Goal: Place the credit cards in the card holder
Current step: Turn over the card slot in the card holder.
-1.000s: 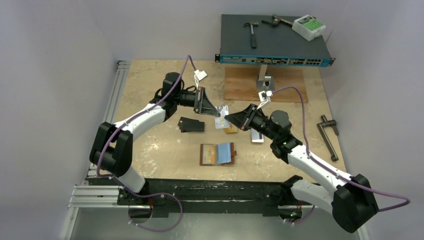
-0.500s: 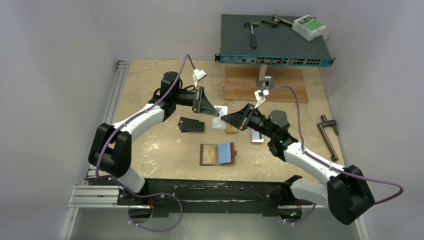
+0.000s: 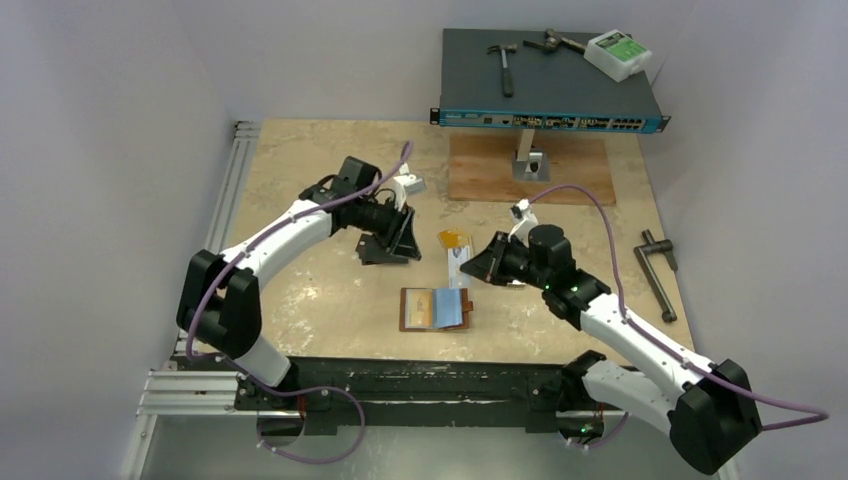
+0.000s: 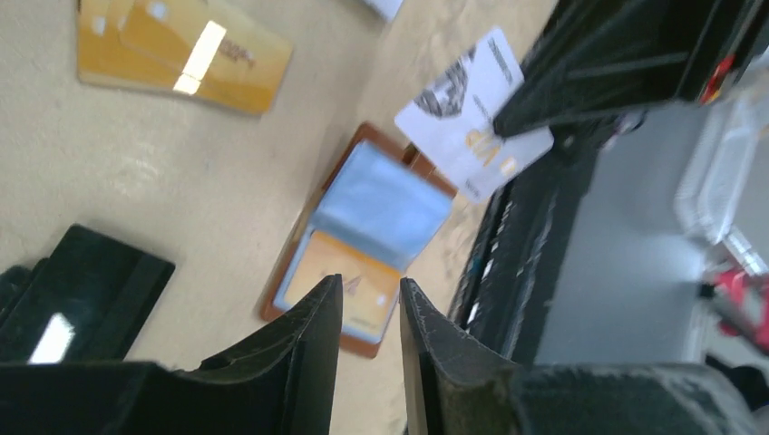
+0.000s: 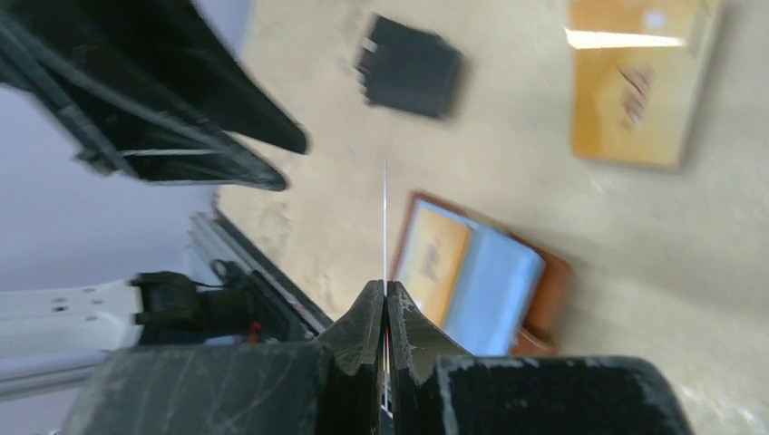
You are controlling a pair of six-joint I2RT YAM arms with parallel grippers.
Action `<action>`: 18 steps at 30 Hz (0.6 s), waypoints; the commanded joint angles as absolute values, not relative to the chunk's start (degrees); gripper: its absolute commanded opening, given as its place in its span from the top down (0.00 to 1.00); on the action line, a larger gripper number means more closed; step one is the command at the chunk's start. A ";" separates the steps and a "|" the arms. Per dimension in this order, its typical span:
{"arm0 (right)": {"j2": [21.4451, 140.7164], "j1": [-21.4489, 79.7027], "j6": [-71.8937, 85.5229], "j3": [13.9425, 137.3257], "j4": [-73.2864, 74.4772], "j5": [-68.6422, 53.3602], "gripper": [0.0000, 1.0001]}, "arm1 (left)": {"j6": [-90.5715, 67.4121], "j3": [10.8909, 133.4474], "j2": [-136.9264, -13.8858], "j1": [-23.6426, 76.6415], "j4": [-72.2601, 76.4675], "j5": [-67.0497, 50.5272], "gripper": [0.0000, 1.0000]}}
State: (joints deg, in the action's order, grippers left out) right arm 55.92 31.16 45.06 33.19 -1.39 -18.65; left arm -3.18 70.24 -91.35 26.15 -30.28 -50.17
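Observation:
The brown card holder (image 3: 435, 308) lies open on the table with a gold card in its left pocket and a light blue right half. My right gripper (image 3: 474, 265) hangs just above and behind it, shut on a silvery white credit card (image 3: 457, 262), which the right wrist view shows edge-on (image 5: 384, 213). My left gripper (image 3: 406, 245) is open and empty over a stack of black cards (image 3: 378, 250). In the left wrist view its gripper (image 4: 372, 290) points at the card holder (image 4: 381, 204), with the white card (image 4: 472, 113) above. Gold cards (image 3: 455, 238) lie behind the holder.
A blue-fronted network switch (image 3: 550, 75) on a stand carries a hammer (image 3: 503, 60) and a white box (image 3: 617, 52) at the back. A wooden board (image 3: 575, 170) lies under it. A black T-handle tool (image 3: 655, 270) lies at the right edge.
Both grippers held the white card together behind the holder. The left gripper opened and pulled back left over the black cards; the right gripper carried the card nearer, toward the holder.

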 commanded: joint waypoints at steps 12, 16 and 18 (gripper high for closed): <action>56.73 32.87 42.67 26.00 6.55 -12.89 1.00 | 22.94 60.85 -89.76 38.94 -31.70 -31.61 0.73; 57.04 32.88 42.53 25.57 5.85 -12.57 1.00 | 20.80 59.65 -89.72 39.68 -29.69 -31.73 0.73; 57.31 32.87 42.77 25.08 5.09 -12.48 1.00 | 18.64 57.83 -89.12 40.00 -26.72 -31.79 0.74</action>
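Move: The holder's blue card slot lies about 4 cm back, 3 cm left and 14 cm below the right hand; the gold cards are about 9 cm ahead of that hand, straight out. From the left hand the blue slot is roughly 6 cm back, 8 cm right and 14 cm down, with the filled orange card pocket 6 cm back and 1 cm right, and the black cards 7 cm ahead, 6 cm left. Towards the blue card slot comes the silver card still pinched in the right gripper: that hand sinks about 9 cm, easing back and slightly right to the slot's right-hand edge, its fingers tipping steeper. The left hand drops as far while drawing back about 5 cm over the orange pocket's outer edge, wrist turning some 30 degrees so its part-open fingers point more steeply down; both slow to a near halt above the holder. ##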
